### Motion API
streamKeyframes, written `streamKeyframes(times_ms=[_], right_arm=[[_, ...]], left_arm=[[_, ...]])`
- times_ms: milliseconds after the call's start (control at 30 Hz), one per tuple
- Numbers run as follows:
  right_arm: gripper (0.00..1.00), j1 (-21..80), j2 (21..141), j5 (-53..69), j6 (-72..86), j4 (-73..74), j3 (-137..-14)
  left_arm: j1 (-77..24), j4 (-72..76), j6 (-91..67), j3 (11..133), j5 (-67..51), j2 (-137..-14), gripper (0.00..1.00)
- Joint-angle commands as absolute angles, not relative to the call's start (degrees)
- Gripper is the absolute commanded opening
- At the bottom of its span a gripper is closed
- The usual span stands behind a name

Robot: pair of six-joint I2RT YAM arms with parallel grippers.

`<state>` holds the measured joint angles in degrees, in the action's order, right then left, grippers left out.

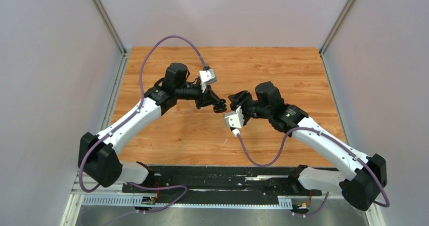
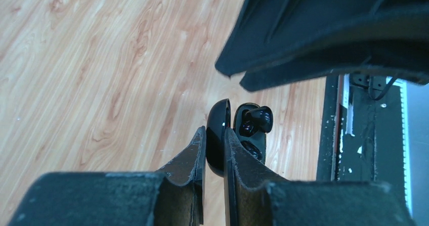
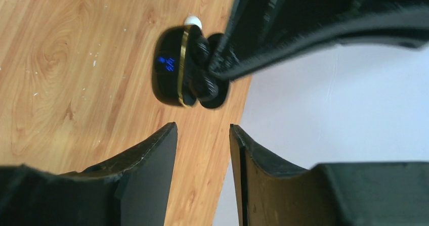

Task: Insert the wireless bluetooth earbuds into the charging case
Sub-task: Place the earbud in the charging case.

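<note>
The black glossy charging case hangs open above the wooden table, with my left gripper shut on its lid. A black earbud sits in the upper socket of the case body. In the right wrist view the case shows a gold rim and a blue light. My right gripper stands open just short of it, with nothing between its fingers. From above, the left gripper and the right gripper meet tip to tip over the middle of the table.
A small white rounded piece peeks out behind the case; I cannot tell what it is. The wooden table is walled in by grey panels on three sides. A black rail runs along the near edge.
</note>
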<state>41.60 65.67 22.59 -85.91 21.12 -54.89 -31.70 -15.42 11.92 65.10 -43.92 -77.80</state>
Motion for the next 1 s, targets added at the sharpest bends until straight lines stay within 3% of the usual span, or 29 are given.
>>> streamKeyframes(times_ms=[0,167,333,700,967], right_arm=[[0.49,38.8,65.5,24.5,-72.0,25.3,-62.3],[0.67,33.3,70.9,29.0,-43.1,31.2,-68.8],[0.68,28.1,79.2,41.2,-24.7,37.0,-76.8],[0.7,26.5,87.2,54.3,-31.4,38.8,-82.0],[0.74,26.6,90.7,56.1,-30.4,39.1,-84.2]], left_arm=[[-32.1,-14.5,16.6,65.1,-41.7,-76.5,0.0],[-32.1,-10.9,19.5,61.9,-39.2,-74.6,0.0],[-32.1,-11.6,21.4,62.9,-37.4,-74.6,0.0],[-32.1,-13.4,21.5,63.9,-36.7,-75.2,0.0],[-32.5,-12.5,19.0,63.7,-37.0,-74.7,0.0]])
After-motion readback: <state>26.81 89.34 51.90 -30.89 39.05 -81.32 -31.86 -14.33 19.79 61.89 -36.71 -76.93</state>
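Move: The open black charging case hangs from the left gripper, its lid pinched; its middle is about 2 cm back and 1 cm right of the left hand point and 1 cm below. From the empty right hand point it lies roughly 4 cm left, 3 cm back and 2 cm below. The proud earbud in it is some 3 cm left and 3 cm back of the right hand point, about level in height; the left fingertips are 5 cm left and 1 cm back. Swing the right gripper clear of the charging case, up, forward and rightward by about 4 cm, then down, left and partly back, rolling it some 70 degrees about its fingers and opening it wider until they spread fore and aft, facing the case without touching. Meanwhile bring the left gripper, still pinching the lid, down and forward with a little leftward, tilting slightly. ##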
